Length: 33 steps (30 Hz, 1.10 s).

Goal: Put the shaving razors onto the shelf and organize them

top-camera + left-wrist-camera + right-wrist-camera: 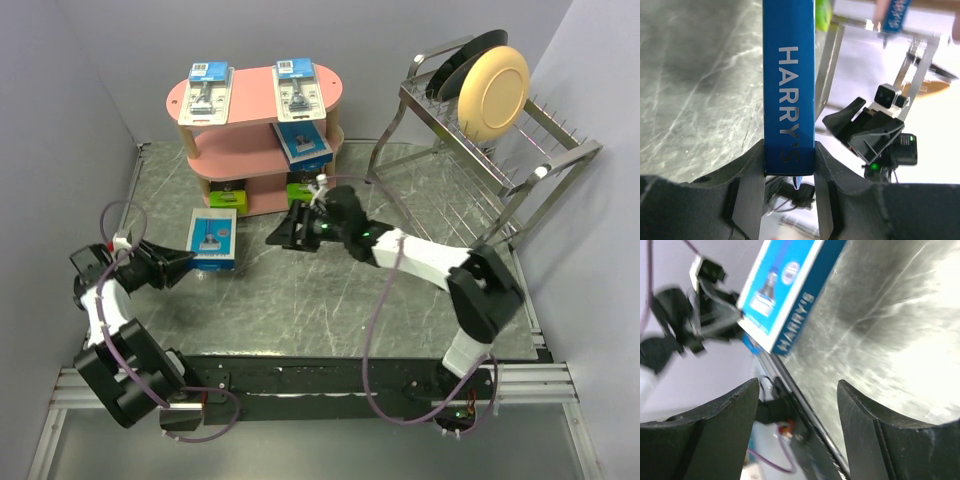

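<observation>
The pink three-tier shelf (256, 88) stands at the back. Two clear blister razor packs (210, 92) (298, 88) lie on its top board. A blue-carded pack (303, 143) sits on the middle tier, and two black boxes with lime-green ends (228, 196) (300, 190) are on the bottom tier. My left gripper (188, 262) (789, 152) is shut on the near edge of another blue razor pack (213, 240) (789, 75) (785, 290) in front of the shelf. My right gripper (283, 233) (797, 385) hangs open and empty just right of that pack.
A silver wire dish rack (520, 160) stands at the back right with a cream plate (493, 92) and a dark plate (455, 62). Grey walls close in on both sides. The right arm (875, 135) reaches across the marbled tabletop (330, 300).
</observation>
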Motion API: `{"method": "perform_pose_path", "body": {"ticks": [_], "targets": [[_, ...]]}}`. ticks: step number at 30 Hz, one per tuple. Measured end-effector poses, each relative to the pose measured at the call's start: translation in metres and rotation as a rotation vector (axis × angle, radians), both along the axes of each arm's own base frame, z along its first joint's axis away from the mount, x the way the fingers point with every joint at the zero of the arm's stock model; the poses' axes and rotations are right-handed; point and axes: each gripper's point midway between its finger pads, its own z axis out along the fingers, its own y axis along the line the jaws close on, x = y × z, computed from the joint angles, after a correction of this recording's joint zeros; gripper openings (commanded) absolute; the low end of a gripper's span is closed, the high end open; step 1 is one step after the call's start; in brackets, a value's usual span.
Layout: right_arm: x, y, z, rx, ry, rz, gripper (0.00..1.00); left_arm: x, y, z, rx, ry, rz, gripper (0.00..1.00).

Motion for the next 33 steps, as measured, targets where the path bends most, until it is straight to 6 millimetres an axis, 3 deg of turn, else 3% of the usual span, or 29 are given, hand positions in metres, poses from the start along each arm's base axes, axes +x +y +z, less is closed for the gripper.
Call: {"method": "perform_pose_path", "body": {"ticks": [5,8,16,20,27,33], "targets": [[-0.013,-0.037,0.003,-0.047,-0.093,0.033,0.72,0.005,0.003,0.031,0.041,-0.079,-0.104,0.07],[-0.007,-0.048,0.002,-0.073,-0.123,0.028,0.72,0.003,0.003,0.041,0.054,-0.098,-0.145,0.06],[0.008,-0.071,-0.01,-0.136,-0.142,0.004,0.72,-0.016,-0.012,0.045,0.003,-0.079,-0.208,0.06],[0.01,-0.078,-0.008,-0.151,-0.156,-0.001,0.72,-0.018,-0.018,0.062,-0.046,-0.135,-0.232,0.06],[0.015,-0.089,-0.007,-0.172,-0.184,-0.01,0.72,0.006,-0.001,0.099,-0.02,-0.277,-0.27,0.07],[0.016,-0.092,-0.01,-0.197,-0.204,-0.006,0.73,0.03,0.018,0.094,-0.028,-0.291,-0.285,0.06]]}}
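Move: The left gripper holds the blue Harry's box by one edge, with the box lying to its right and slightly ahead. The free left part of the middle shelf is about 25 cm ahead and 7 cm to its right, at roughly its height. The blue box already shelved is about 23 cm right of that spot, and a green-black box stands below it. From the right gripper, the spot is some 19 cm ahead and 18 cm left. Keep the left gripper closed on the Harry's box and lift it about 9 cm. Ease back a little partway, then, still climbing, bring it forward about 5 cm towards the shelf, tipping the fingers up and turning the wrist clockwise by some 15 degrees each. Meanwhile draw the open, empty right gripper about 9 cm to the right, away from the box. ##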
